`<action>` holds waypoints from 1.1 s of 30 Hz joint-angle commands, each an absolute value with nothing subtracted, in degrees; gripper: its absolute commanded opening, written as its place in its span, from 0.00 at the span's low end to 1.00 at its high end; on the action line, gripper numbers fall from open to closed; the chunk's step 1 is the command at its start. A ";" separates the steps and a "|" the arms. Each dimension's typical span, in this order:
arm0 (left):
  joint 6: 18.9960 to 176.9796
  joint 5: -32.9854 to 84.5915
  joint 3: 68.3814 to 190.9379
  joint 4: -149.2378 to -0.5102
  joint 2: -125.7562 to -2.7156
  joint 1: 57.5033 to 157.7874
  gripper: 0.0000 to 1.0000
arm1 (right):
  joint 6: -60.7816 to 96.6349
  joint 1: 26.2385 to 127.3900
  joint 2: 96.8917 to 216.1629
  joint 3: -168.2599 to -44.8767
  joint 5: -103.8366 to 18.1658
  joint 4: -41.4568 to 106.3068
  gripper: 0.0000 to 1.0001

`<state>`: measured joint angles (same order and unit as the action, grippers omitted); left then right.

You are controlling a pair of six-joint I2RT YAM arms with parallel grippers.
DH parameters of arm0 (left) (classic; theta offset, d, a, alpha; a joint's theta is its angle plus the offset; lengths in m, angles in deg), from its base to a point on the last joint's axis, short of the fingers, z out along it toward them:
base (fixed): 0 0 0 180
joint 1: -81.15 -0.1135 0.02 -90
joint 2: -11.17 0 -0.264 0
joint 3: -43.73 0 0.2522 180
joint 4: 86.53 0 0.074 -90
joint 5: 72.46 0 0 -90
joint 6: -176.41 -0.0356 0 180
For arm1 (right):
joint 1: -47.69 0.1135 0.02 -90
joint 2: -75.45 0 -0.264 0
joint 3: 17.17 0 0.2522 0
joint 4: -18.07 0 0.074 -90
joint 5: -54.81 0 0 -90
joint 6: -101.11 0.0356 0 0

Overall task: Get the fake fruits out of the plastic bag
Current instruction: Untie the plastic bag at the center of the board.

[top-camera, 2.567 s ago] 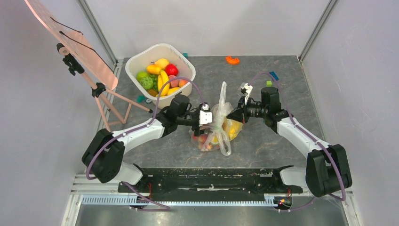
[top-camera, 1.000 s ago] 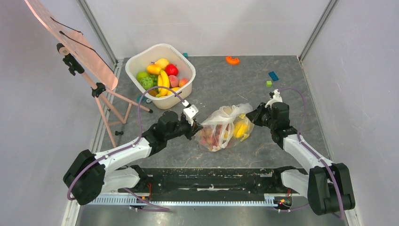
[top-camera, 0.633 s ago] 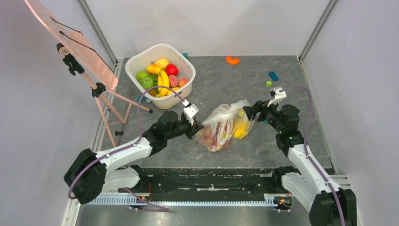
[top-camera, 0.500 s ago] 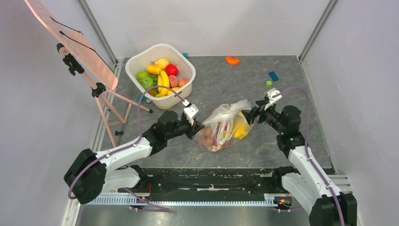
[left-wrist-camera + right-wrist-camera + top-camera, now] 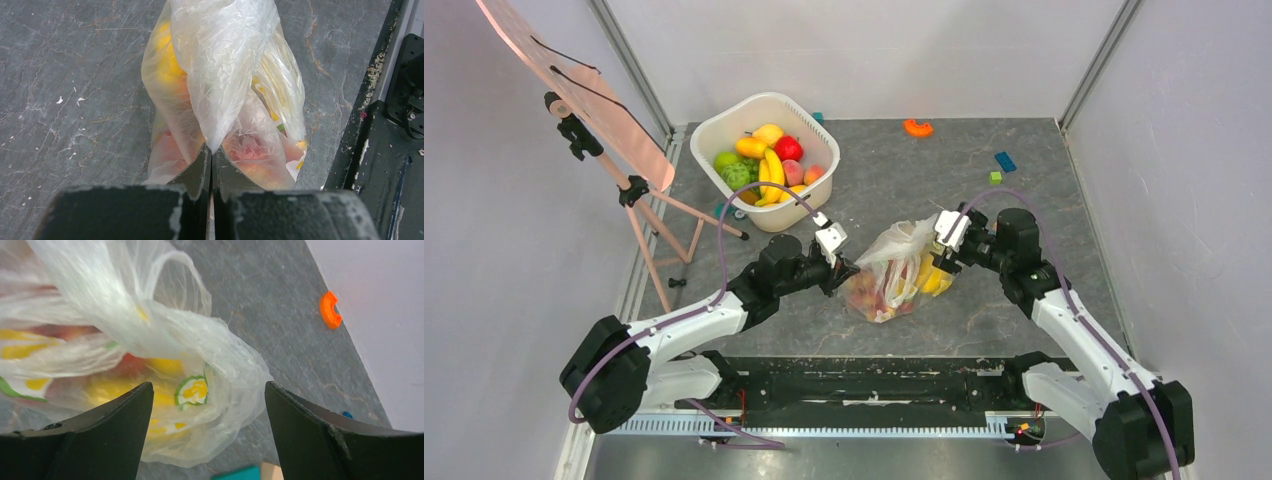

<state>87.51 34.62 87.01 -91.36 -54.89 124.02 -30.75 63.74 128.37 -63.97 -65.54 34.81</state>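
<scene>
The plastic bag (image 5: 892,268) lies on its side on the grey table between my two grippers. Fake fruits show through the film, yellow ones (image 5: 932,276) at its right end and pink and red ones (image 5: 870,292) at its left. My left gripper (image 5: 846,268) is shut on a pinched fold of the bag (image 5: 225,75), with pink fruit (image 5: 252,150) just beyond the left gripper (image 5: 210,150). My right gripper (image 5: 940,254) is open at the bag's right end. In the right wrist view the right gripper (image 5: 209,385) straddles the bag (image 5: 150,335) and a yellow fruit (image 5: 125,390) without gripping.
A white tub (image 5: 769,97) holding bananas and other fruit stands at the back left. A pink board on a stand (image 5: 574,90) leans at the far left. An orange curved piece (image 5: 917,127), a blue block (image 5: 1005,161) and a green block (image 5: 995,178) lie at the back right.
The bag stayed on the table. My right gripper opened, let go of the bag's right end, then moved in over it. The left gripper shut on the bag.
</scene>
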 commanded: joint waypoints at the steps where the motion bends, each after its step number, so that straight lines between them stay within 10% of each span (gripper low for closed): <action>1: 84.14 36.09 89.30 -93.78 -54.98 124.12 0.02 | -41.43 64.47 132.98 -70.18 -59.14 40.27 0.83; 11: 83.29 36.18 89.22 -93.23 -54.73 124.12 0.02 | -43.10 65.26 138.28 -74.25 -57.85 36.22 0.72; 21: 88.18 32.12 90.62 -91.92 -55.66 124.12 0.02 | -29.77 65.35 140.02 -72.63 -60.40 27.94 0.02; 33: 94.03 19.71 90.96 -88.59 -51.61 124.12 0.02 | 14.99 65.17 132.85 -65.13 -31.10 13.75 0.00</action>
<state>90.51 25.62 90.59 -87.86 -55.37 124.02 -2.17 65.27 135.45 -65.22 -43.36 18.57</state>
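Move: The loose right-hand edge of the plastic bag lies about 5 cm ahead of my open right hand and 1 cm below it. The yellow fruit inside sits some 4 cm back and 8 cm down, the red fruit about 10 cm to the left and 6 cm back; the teal block is roughly 11 cm to the right and 2 cm ahead. From my left hand, which still pinches the bag, that edge is about 17 cm to the right and 6 cm farther out. I reach my right hand about 4 cm forward onto the bag's loose edge and shut the wide-open fingers on the film. Then I draw it up some 3 cm and off to the right, a little farther forward, turning clockwise by about 25 degrees. My left hand keeps its pinch on the film and only late follows forward a couple of centimetres. ##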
